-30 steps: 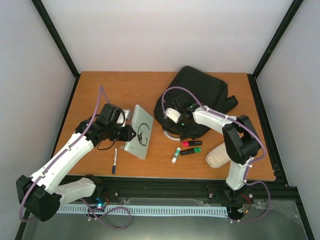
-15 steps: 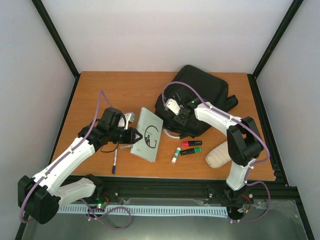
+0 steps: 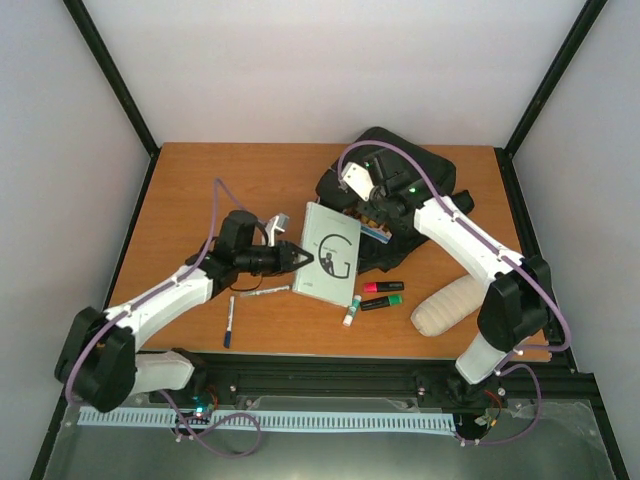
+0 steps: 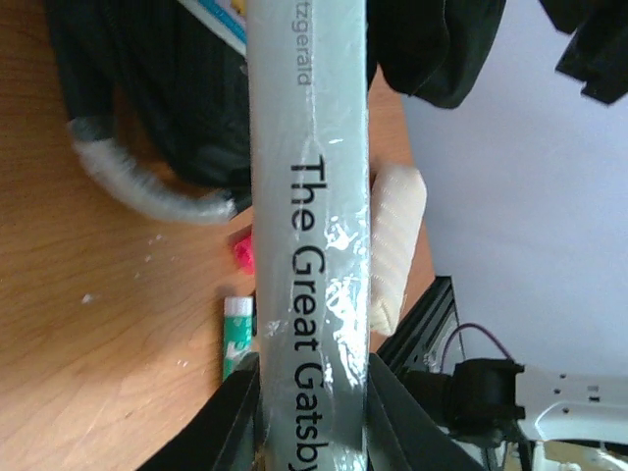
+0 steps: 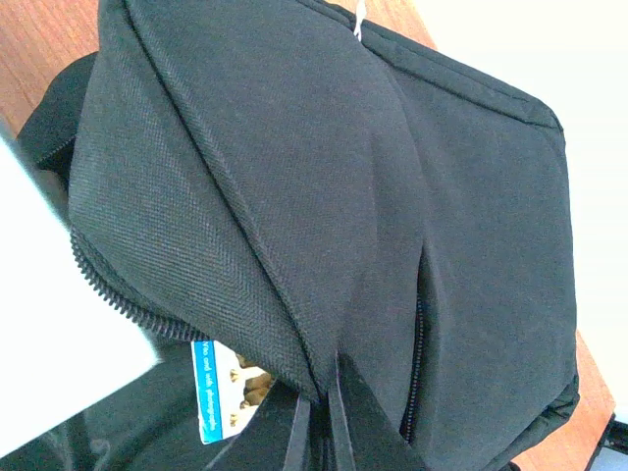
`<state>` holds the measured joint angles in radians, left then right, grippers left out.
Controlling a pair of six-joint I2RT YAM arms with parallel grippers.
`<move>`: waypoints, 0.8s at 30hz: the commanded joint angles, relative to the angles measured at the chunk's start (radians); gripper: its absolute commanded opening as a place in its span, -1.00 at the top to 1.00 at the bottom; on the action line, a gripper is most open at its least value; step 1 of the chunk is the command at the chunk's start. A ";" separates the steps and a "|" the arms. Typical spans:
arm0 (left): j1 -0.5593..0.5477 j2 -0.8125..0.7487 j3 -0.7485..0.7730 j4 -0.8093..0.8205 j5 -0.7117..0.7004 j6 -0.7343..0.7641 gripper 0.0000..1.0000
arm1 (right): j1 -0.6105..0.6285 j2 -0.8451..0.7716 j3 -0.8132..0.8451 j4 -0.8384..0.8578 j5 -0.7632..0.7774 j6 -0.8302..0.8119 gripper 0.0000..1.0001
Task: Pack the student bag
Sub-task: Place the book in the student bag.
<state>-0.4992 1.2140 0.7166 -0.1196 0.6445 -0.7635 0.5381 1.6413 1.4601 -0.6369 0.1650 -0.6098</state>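
The student bag (image 3: pixel 410 175), a black fabric backpack, lies at the back right of the table, and its grey loop handle (image 4: pixel 137 186) shows in the left wrist view. My right gripper (image 3: pixel 373 207) is shut on a fold of the bag's top flap (image 5: pixel 294 147) and holds it raised over the unzipped mouth. A blue-edged book (image 5: pixel 221 383) sits inside. My left gripper (image 3: pixel 297 257) is shut on a grey book (image 3: pixel 332 252) with "The Great Gatsby" on its spine (image 4: pixel 309 196). That book's far end is at the bag's opening.
In front of the bag lie a pink highlighter (image 3: pixel 382 287), a green highlighter (image 3: pixel 384 301) and a white-green glue stick (image 3: pixel 351 311). A beige ribbed pouch (image 3: pixel 450 305) lies near the right front edge. A silver pen (image 3: pixel 262 291) and a blue-capped pen (image 3: pixel 229 322) lie under my left arm.
My left gripper carried the grey book rightwards to the bag's mouth. My right gripper closed on the bag's flap and pulled it up and back.
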 commanded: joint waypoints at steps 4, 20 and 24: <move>0.007 0.167 0.061 0.480 0.119 -0.169 0.99 | -0.004 -0.052 0.017 0.075 -0.014 -0.027 0.94; 0.006 0.638 0.247 0.851 0.210 -0.346 0.98 | -0.017 -0.132 -0.088 0.198 -0.142 -0.084 0.95; 0.007 0.736 0.357 0.742 0.208 -0.306 0.99 | -0.022 -0.161 -0.144 0.239 -0.164 -0.112 0.94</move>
<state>-0.4992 1.9079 0.9375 0.5377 0.8074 -1.0954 0.5182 1.5482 1.3411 -0.5381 0.0673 -0.6785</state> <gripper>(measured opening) 0.211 0.032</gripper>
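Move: The mouth of the bag, where the gripped book is bound, opens some 15 cm to the left hand's right, about 6 cm farther out and roughly 9 cm lower. The glue stick lies on the table about 13 cm back and 11 cm right of that hand; the red marker is 8 cm back and 19 cm right, both some 16 cm down. From the right hand, pinching the flap, the mouth is about 7 cm back, straight in line and 12 cm below. With the book still clamped by its spine, the left hand feeds its leading end in under the raised flap, going about 10 cm forward and 8 cm right while sinking some 6 cm, mostly midway, and tipping its fingers towards level. The right hand keeps its pinch on the flap, rising a little, then easing back about 1 cm. ##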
